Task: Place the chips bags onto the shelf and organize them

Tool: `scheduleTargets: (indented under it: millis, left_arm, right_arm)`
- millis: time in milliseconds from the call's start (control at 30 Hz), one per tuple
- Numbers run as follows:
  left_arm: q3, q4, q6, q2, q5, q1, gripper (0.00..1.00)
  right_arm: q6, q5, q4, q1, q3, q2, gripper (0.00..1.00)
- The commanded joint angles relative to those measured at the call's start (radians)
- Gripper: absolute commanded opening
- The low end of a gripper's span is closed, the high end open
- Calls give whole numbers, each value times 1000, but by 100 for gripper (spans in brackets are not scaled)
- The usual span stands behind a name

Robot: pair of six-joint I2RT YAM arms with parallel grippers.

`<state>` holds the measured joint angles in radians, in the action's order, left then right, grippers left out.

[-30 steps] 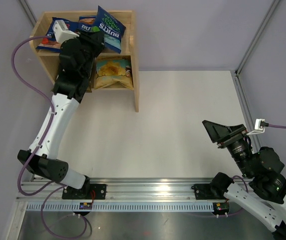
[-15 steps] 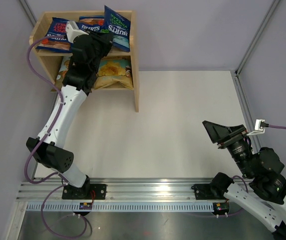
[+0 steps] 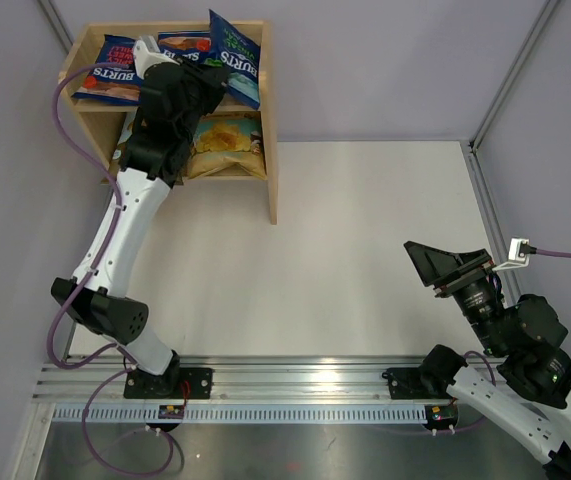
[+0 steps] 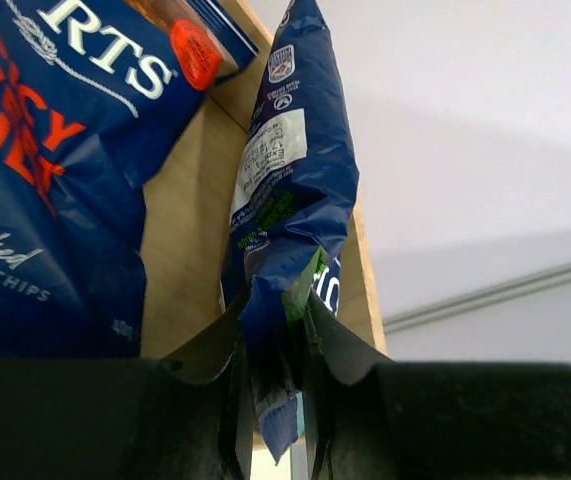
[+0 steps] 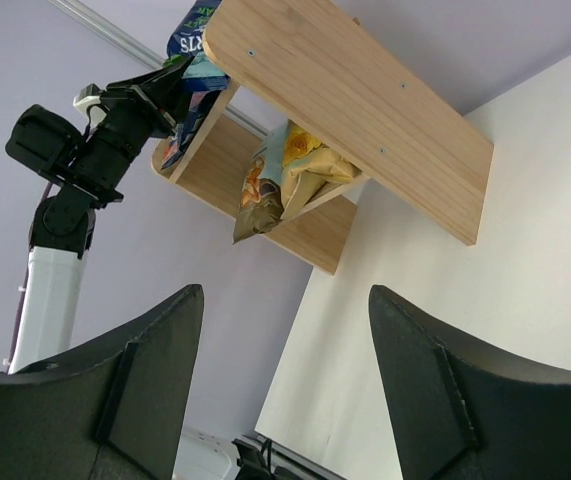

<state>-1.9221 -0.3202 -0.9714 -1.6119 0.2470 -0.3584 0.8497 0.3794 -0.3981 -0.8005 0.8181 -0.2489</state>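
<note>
The pine shelf (image 3: 270, 150) stands at the far left corner. My left gripper (image 3: 211, 80) is over its top tier, shut on the lower edge of a dark-blue Burts bag with green lettering (image 3: 235, 58), which stands upright at the right end. In the left wrist view the jaws (image 4: 277, 310) pinch that bag (image 4: 295, 170), next to a Burts bag with red lettering (image 4: 45, 150). Two red-lettered Burts bags (image 3: 110, 72) (image 3: 187, 44) lie on the top tier. A yellow chips bag (image 3: 227, 145) sits on the lower tier. My right gripper (image 3: 445, 265) hangs open and holds nothing.
The left arm (image 3: 115, 230) reaches up along the table's left side and hides part of the lower tier. Purple walls close in behind the shelf (image 5: 365, 100). A metal rail (image 3: 295, 385) runs along the near edge. The right wrist view shows the yellow bag (image 5: 285, 175).
My left gripper has carried the green-lettered bag to the right along the top tier, uncovering more of the left red-lettered bag. The right arm has not moved.
</note>
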Motion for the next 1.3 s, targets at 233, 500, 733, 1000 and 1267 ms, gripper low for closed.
scheduleTargets:
  millis: [233, 500, 733, 1000, 1267]
  left_arm:
    - [-265, -226, 120, -106, -210, 30, 54]
    - [-486, -422, 266, -203, -193, 59, 68]
    - [-564, -464, 364, -235, -233, 101, 73]
    - [-594, -418, 480, -238, -304, 105, 79]
    - [-558, -329, 525, -214, -353, 104, 87]
  right_arm:
    - [6, 12, 31, -8, 1, 10, 75]
    - [6, 10, 19, -8, 4, 23, 75]
    - [5, 3, 42, -8, -8, 25, 74]
    - [2, -5, 50, -8, -17, 8, 75]
    - [2, -14, 58, -8, -36, 14, 75]
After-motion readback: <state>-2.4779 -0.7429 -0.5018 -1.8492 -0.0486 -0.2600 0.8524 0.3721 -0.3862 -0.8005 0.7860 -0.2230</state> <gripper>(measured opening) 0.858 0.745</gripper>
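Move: The left hand still pinches the near end of the salt and vinegar bag; the bag's middle is about 5 cm ahead and 2 cm right, roughly 1 cm below. The middle Burts bag lies about 7 cm ahead, 9 cm left and 6 cm below; the shelf's right side panel is some 5 cm ahead, 8 cm right and 4 cm below. From the idle right hand the pinched bag is about 37 cm ahead, 40 cm left and 8 cm higher. The left hand opens wide, letting go of the bag, hovering within about 2 cm while rolling left-side-up some 25 degrees. ##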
